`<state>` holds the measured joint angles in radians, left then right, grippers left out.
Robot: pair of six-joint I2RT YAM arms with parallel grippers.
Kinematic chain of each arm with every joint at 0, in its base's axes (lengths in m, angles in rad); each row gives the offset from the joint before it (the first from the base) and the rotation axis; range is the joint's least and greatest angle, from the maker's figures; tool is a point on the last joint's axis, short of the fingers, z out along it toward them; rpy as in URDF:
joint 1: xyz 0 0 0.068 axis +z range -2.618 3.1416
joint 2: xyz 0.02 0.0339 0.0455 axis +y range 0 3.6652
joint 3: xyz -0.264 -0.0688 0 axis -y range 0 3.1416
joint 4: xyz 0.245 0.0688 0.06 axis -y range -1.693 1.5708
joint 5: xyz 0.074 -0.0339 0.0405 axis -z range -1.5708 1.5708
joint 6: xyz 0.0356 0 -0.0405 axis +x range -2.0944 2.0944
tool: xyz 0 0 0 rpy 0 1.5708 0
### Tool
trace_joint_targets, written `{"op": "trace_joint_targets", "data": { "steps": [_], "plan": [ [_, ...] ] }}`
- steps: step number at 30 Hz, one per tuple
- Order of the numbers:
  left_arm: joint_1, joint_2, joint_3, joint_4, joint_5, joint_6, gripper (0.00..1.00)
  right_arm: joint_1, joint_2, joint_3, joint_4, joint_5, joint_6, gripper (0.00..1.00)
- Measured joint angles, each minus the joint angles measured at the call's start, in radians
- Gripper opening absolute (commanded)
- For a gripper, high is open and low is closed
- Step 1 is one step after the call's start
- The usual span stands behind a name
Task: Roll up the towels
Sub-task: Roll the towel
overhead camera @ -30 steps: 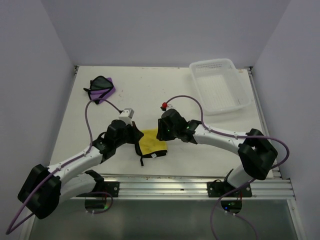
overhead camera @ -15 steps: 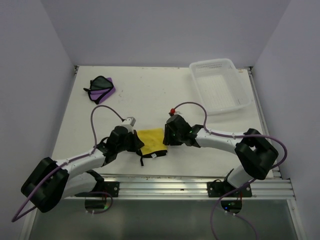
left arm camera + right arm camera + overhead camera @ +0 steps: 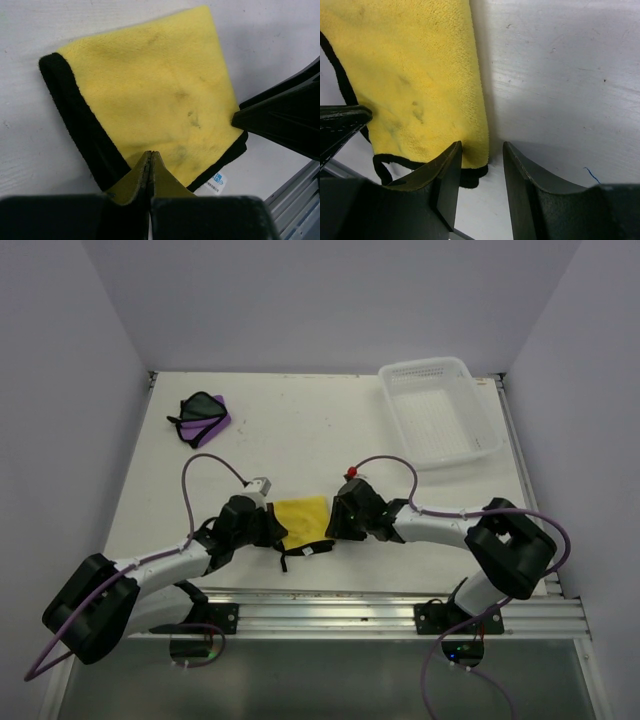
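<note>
The yellow towel [image 3: 303,520] lies folded flat on the white table near the front edge, its black edging and a white label along the near side. My left gripper [image 3: 272,530] is at its left side, shut, the tips [image 3: 150,155] resting on the towel's [image 3: 150,95] near edge with no cloth seen between them. My right gripper [image 3: 335,525] is at its right side, open [image 3: 482,150], astride the towel's [image 3: 415,75] right edge: one finger over the cloth, the other over bare table. The purple towel [image 3: 203,417] lies crumpled at the far left.
A white perforated basket [image 3: 485,435] stands at the far right corner. The metal rail [image 3: 380,612] runs along the table's front edge just in front of the towel. Walls close in the table on three sides.
Both grippers have come down and toward the front edge onto the yellow towel, which lies as it did before. The right jaws have opened wider. The left stayed shut.
</note>
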<state>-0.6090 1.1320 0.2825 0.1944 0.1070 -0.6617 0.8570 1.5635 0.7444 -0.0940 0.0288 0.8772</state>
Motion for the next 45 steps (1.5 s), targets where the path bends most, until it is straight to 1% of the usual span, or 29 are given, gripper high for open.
{"op": "trace_joint_targets", "data": {
  "steps": [8, 22, 27, 28, 33, 37, 38, 40, 41, 44, 45],
  "plan": [
    [-0.001, 0.0, -0.002, 0.001, -0.008, -0.005, 0.0, 0.0, 0.0, -0.031, 0.074, -0.031, 0.055, 0.44],
    [-0.007, 0.0, -0.002, 0.001, -0.027, -0.009, 0.0, 0.006, -0.022, -0.074, 0.118, -0.051, 0.089, 0.45],
    [-0.007, 0.0, -0.002, 0.0, -0.034, -0.009, 0.0, 0.007, -0.041, -0.095, 0.12, -0.051, 0.092, 0.41],
    [-0.007, 0.0, -0.002, 0.0, -0.035, -0.009, 0.0, 0.007, -0.041, -0.096, 0.121, -0.051, 0.092, 0.38],
    [-0.008, 0.0, -0.002, 0.0, -0.037, -0.009, 0.0, 0.007, -0.037, -0.098, 0.125, -0.06, 0.092, 0.37],
    [-0.008, -0.001, -0.002, 0.0, -0.042, -0.009, 0.0, 0.015, -0.024, -0.098, 0.145, -0.075, 0.1, 0.3],
    [-0.008, -0.001, -0.002, 0.0, -0.043, -0.009, 0.0, 0.019, -0.022, -0.098, 0.147, -0.074, 0.101, 0.24],
    [-0.008, -0.001, -0.002, 0.0, -0.045, -0.009, 0.0, 0.026, -0.016, -0.098, 0.149, -0.075, 0.105, 0.16],
    [-0.008, -0.001, -0.002, 0.0, -0.047, -0.009, 0.0, 0.028, -0.013, -0.098, 0.148, -0.076, 0.106, 0.1],
    [-0.008, -0.001, -0.002, 0.0, -0.051, -0.009, 0.0, 0.029, -0.012, -0.098, 0.147, -0.074, 0.109, 0.0],
    [-0.009, -0.002, -0.002, 0.0, -0.053, -0.009, 0.0, 0.03, -0.012, -0.098, 0.146, -0.074, 0.108, 0.0]
  ]
}}
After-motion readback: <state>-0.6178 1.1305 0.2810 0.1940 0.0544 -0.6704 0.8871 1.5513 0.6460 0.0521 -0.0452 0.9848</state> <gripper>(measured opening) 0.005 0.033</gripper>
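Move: The folded towel's near right corner lies only about 2 cm back and 1 cm left of my right hand, roughly 1 cm below; the towel's middle is some 7 cm left and 2 cm ahead, its white label about 6 cm left and 3 cm back. My left hand already rests on the towel near its left near corner: from there the right corner is about 11 cm to the right and 2 cm back, at about table height. With my left hand's shut fingertips I keep the towel held down in place. My right hand, half open astride the right edge, works back about 2 cm and 1.5 cm left to the near right corner, staying low and rolling some 8 degrees so its left side lifts; there the fingers close and pinch the corner. ##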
